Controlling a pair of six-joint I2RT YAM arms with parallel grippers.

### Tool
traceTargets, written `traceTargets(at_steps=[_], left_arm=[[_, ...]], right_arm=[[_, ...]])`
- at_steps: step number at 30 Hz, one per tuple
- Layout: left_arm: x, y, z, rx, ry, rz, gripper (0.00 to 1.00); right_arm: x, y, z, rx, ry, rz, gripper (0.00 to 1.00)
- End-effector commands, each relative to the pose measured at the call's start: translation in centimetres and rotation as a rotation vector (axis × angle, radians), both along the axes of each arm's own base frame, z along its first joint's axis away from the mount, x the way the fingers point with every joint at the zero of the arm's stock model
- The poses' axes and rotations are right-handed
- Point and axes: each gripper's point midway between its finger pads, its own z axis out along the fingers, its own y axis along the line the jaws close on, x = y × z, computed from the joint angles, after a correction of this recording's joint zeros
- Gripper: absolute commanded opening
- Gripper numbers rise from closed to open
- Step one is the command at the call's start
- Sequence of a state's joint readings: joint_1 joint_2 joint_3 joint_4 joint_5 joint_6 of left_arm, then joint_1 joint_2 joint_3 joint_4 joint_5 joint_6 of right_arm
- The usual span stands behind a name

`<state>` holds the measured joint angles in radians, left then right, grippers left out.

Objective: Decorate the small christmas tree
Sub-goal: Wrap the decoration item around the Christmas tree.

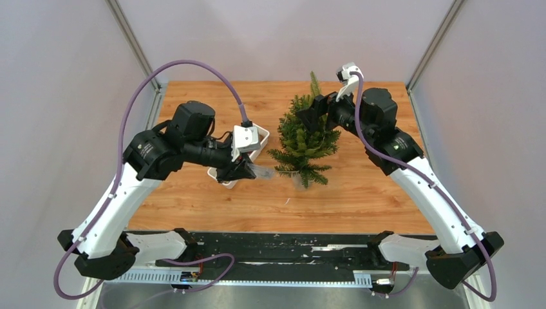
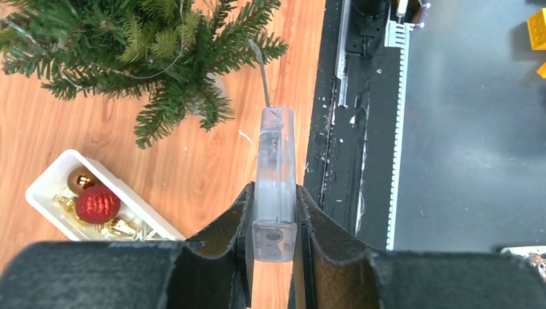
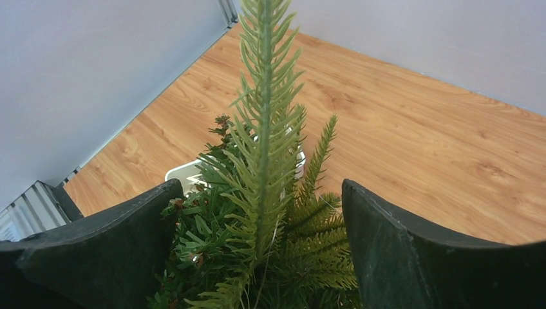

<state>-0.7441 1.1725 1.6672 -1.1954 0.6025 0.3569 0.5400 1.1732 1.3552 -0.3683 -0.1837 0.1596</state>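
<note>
The small christmas tree stands at the middle back of the wooden table. My left gripper is shut on a clear plastic battery box, held just left of the tree's lower branches. A thin wire runs from the box into the tree. My right gripper is open at the tree's upper part, and the pale green top sprig rises between its fingers. Fine wire threads through the branches there.
A white tray left of the tree holds a red glitter bauble, a bronze bauble and small gold pieces. A black rail runs along the table's near edge. Yellow blocks lie beyond it. Grey booth walls close in the sides and back.
</note>
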Motion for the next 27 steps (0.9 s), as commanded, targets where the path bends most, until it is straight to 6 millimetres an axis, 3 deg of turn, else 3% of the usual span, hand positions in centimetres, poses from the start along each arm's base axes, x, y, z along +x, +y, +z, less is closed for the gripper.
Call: traceTargets(at_steps=[1, 10, 14, 19, 22, 27], left_arm=[[-0.1, 0.7, 1.8, -0.066, -0.040, 0.018, 0.00], [-0.2, 4.3, 2.3, -0.032, -0.127, 0.095, 0.00], [0.1, 5.4, 1.2, -0.004, -0.129, 0.139, 0.00], [2.2, 7.3, -0.8, 0.069, -0.160, 0.261, 0.00], [2.8, 7.7, -1.8, 0.096, -0.157, 0.289, 0.00], [2.7, 7.0, -1.8, 0.065, -0.133, 0.274, 0.00]], right_arm=[[0.0, -0.1, 0.1, -0.027, -0.026, -0.001, 0.90], [0.3, 0.0, -0.5, -0.046, -0.024, 0.007, 0.84], [0.3, -0.1, -0.8, -0.053, -0.023, 0.002, 0.81], [0.6, 0.1, -1.2, -0.061, -0.017, 0.005, 0.76], [0.6, 0.0, -1.3, -0.065, -0.018, 0.003, 0.74], [0.5, 0.0, -1.4, -0.066, -0.019, 0.007, 0.67]])
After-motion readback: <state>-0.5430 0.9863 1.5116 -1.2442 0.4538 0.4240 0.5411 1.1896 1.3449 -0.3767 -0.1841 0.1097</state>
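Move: The tree round which the light string goes stands with its middle about 20 cm ahead of the left hand, 15 cm to its right and 12 cm lower; that hand already holds the string's clear box. The white ornament tray lies some 28 cm ahead of the left hand, 5 cm to its left and 33 cm down. For the right hand, open around the crown, the tree's middle is about 3 cm ahead, 3 cm left and 14 cm below. Keeping the clear box pinched, the left hand draws it about 7 cm left and slightly forward, away from the tree with the lead trailing to the branches; it rises a little, then sinks to end some 3 cm lower, turning about 15 degrees counter-clockwise. The right hand nearly stays at the crown, easing down a centimetre while its wide fingers close partway around the foliage. ##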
